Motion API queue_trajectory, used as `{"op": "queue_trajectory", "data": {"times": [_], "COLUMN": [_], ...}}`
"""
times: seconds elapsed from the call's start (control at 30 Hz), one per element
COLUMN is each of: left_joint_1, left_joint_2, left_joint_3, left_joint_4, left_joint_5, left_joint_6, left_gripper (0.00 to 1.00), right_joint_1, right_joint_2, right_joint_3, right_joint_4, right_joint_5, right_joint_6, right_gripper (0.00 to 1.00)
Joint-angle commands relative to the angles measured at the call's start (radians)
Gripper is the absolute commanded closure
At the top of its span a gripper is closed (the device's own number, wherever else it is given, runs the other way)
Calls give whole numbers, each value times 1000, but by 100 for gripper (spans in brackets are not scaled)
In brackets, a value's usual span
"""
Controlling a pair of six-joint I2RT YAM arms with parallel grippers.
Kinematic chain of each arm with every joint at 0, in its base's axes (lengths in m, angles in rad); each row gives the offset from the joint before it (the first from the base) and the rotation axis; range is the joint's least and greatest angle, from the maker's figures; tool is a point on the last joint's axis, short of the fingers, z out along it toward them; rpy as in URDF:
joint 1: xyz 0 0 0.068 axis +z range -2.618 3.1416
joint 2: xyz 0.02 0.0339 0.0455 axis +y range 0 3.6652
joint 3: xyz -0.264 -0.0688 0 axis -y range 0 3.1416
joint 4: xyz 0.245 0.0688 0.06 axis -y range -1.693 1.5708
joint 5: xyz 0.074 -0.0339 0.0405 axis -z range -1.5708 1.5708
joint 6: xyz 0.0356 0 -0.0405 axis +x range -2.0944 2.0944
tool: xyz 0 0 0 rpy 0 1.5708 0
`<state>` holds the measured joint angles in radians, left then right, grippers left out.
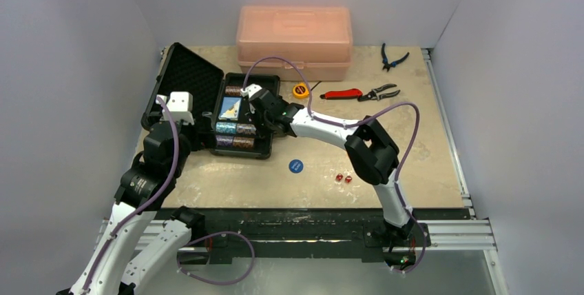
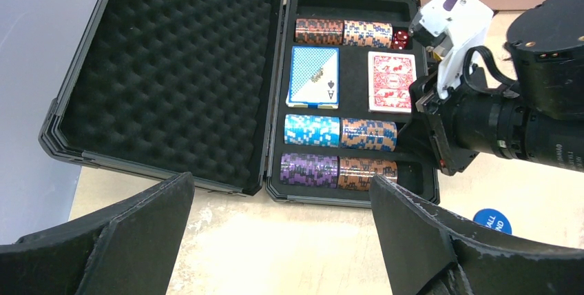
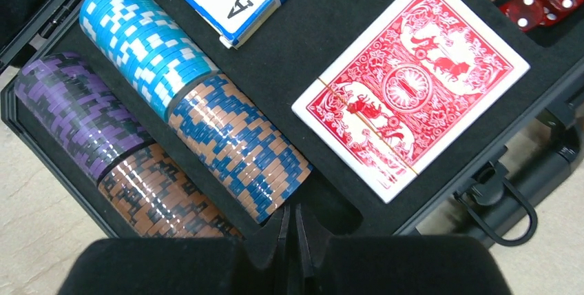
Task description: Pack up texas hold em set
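Observation:
The black briefcase (image 1: 189, 81) lies open at the table's left, its foam lid (image 2: 172, 67) laid back. Its tray (image 2: 351, 198) holds chip stacks (image 2: 341, 133) (image 3: 237, 147), a blue deck (image 2: 315, 76), a red deck (image 3: 410, 85) and red dice (image 3: 544, 2). My right gripper (image 3: 295, 222) is shut and holds nothing. It hangs over an empty slot at the tray's right side, beside the orange-and-blue chips. My left gripper (image 2: 281, 181) stands wide open above bare table just in front of the case. A blue disc (image 1: 295, 165), two red dice (image 1: 343, 178) and a yellow disc (image 1: 299, 91) lie on the table.
A translucent pink box (image 1: 295, 40) stands at the back behind the case. Red-handled pliers (image 1: 358, 93) and blue-handled cutters (image 1: 391, 57) lie at the back right. White walls close in on the left, right and rear.

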<state>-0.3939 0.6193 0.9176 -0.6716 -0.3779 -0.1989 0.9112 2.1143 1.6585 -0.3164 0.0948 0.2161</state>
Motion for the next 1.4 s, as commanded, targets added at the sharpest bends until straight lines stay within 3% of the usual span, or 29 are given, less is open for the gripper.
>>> {"op": "queue_trajectory", "data": {"times": [0.0, 0.33, 1.07, 1.37], "left_joint_1": [5, 4, 5, 4], "left_joint_2": [-2, -1, 1, 0], "left_joint_3": [-5, -5, -6, -6], "left_joint_4": [24, 24, 24, 25], "left_joint_5": [6, 8, -2, 5], "left_joint_6": [-8, -9, -11, -12], "left_gripper": [0, 0, 0, 0], "right_joint_1": [6, 6, 6, 6], "right_joint_2": [22, 23, -203, -297], "right_joint_3": [55, 34, -64, -130], "right_joint_4": [95, 116, 85, 117], "right_joint_5": [-73, -92, 49, 107], "right_joint_6": [-1, -6, 5, 21], "right_gripper": [91, 90, 56, 30]}}
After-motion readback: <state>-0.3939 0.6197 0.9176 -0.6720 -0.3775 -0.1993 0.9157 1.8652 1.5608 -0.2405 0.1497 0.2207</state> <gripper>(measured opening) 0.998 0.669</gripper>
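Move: My right hand, nearly shut, is at the right-hand end of the blue-orange chip stack; the stack's middle lies about 4 cm to its left, level fore and aft, some 1 cm lower. The light-blue stack continues about 11 cm to my left in the same row, the brown-orange stack is 5 cm back and 4 cm left, and the red card deck 7 cm ahead and 1 cm left. From my left hand the blue-orange stack is roughly 11 cm ahead, 11 cm right and 20 cm down. With my right fingertips at the free end of the blue-orange stack, I sink about 2 cm into the empty part of its slot, edging slightly left, and hold there. I begin spreading the fingers while still low, then rise some 12 cm out of the case, easing about 2 cm right; they go on opening to around two thirds and the hand tips up a little. ##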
